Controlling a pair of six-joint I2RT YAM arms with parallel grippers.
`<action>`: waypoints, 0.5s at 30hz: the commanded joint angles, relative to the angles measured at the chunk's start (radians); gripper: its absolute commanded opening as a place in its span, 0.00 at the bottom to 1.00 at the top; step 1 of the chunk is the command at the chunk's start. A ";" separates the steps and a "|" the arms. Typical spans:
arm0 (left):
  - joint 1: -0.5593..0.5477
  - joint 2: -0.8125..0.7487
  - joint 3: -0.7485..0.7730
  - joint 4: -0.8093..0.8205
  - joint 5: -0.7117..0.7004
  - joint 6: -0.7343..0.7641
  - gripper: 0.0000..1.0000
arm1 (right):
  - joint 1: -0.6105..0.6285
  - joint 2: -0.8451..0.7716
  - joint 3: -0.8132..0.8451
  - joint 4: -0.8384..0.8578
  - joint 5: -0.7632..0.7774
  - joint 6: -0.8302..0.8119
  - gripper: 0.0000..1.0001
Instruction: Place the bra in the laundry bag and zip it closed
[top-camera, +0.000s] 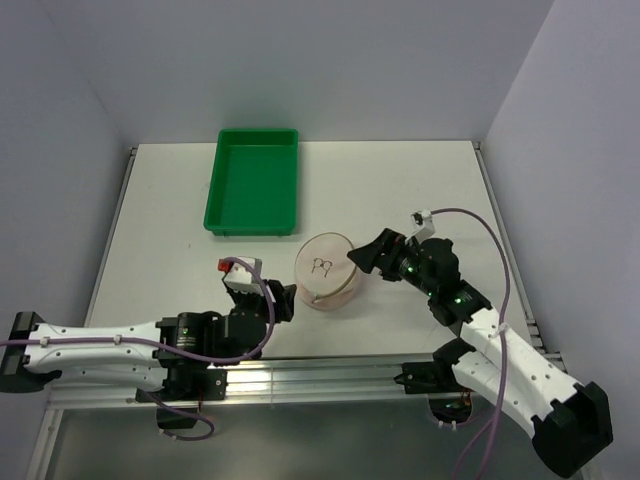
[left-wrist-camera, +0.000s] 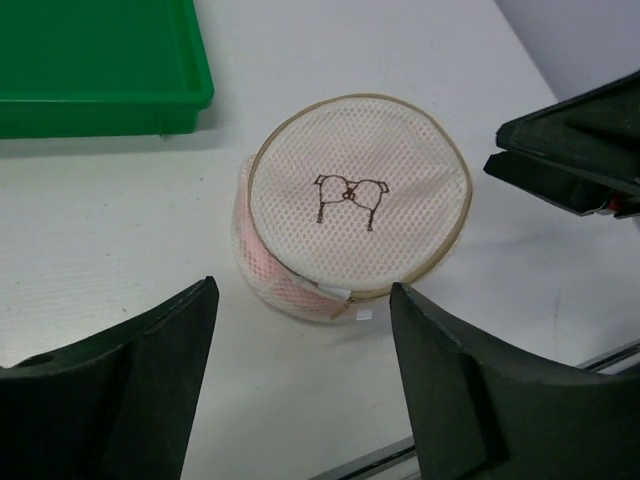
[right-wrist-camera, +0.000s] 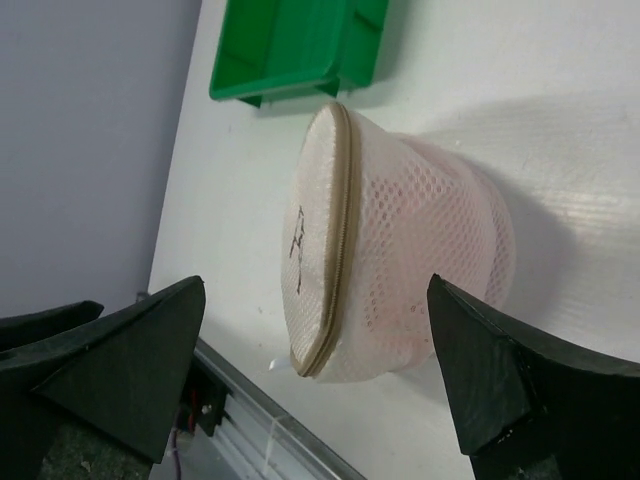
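Note:
The round white mesh laundry bag (top-camera: 325, 270) rests on the table between both grippers, its flat printed face (left-wrist-camera: 360, 185) turned up. The tan zipper (right-wrist-camera: 341, 230) runs shut around the rim as far as it shows. The bra (left-wrist-camera: 262, 255) shows only as pale pink through the mesh side wall (right-wrist-camera: 440, 250). My left gripper (left-wrist-camera: 302, 300) is open just to the bag's left and touches nothing. My right gripper (right-wrist-camera: 315, 290) is open wide to the bag's right, clear of it. Its fingers (left-wrist-camera: 570, 150) also show in the left wrist view.
A green plastic tray (top-camera: 252, 182) stands at the back, left of centre (left-wrist-camera: 100, 60). The table's metal front rail (top-camera: 330, 375) runs just below the bag. White walls close in the left, back and right sides.

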 joint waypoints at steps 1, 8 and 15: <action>-0.003 -0.068 0.048 -0.042 0.016 0.005 0.78 | -0.004 -0.112 0.078 -0.085 0.105 -0.082 1.00; -0.002 -0.222 0.065 -0.177 0.005 -0.076 0.99 | -0.004 -0.334 0.126 -0.228 0.244 -0.147 1.00; -0.003 -0.385 0.062 -0.325 0.010 -0.169 0.99 | -0.004 -0.544 0.150 -0.295 0.390 -0.179 1.00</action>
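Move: The closed laundry bag lies roughly 10 cm ahead of the left hand, 11 cm to its right and 14 cm lower; from the right hand it is about 8 cm to the left, 2 cm farther out and 10 cm below. The green bin stands some 26 cm beyond the bag and 21 cm to its left. Both hands are already empty. Both hands retreat from the bag, right up 12 cm and rightward tipping up, left leftward, up and opening wide. ##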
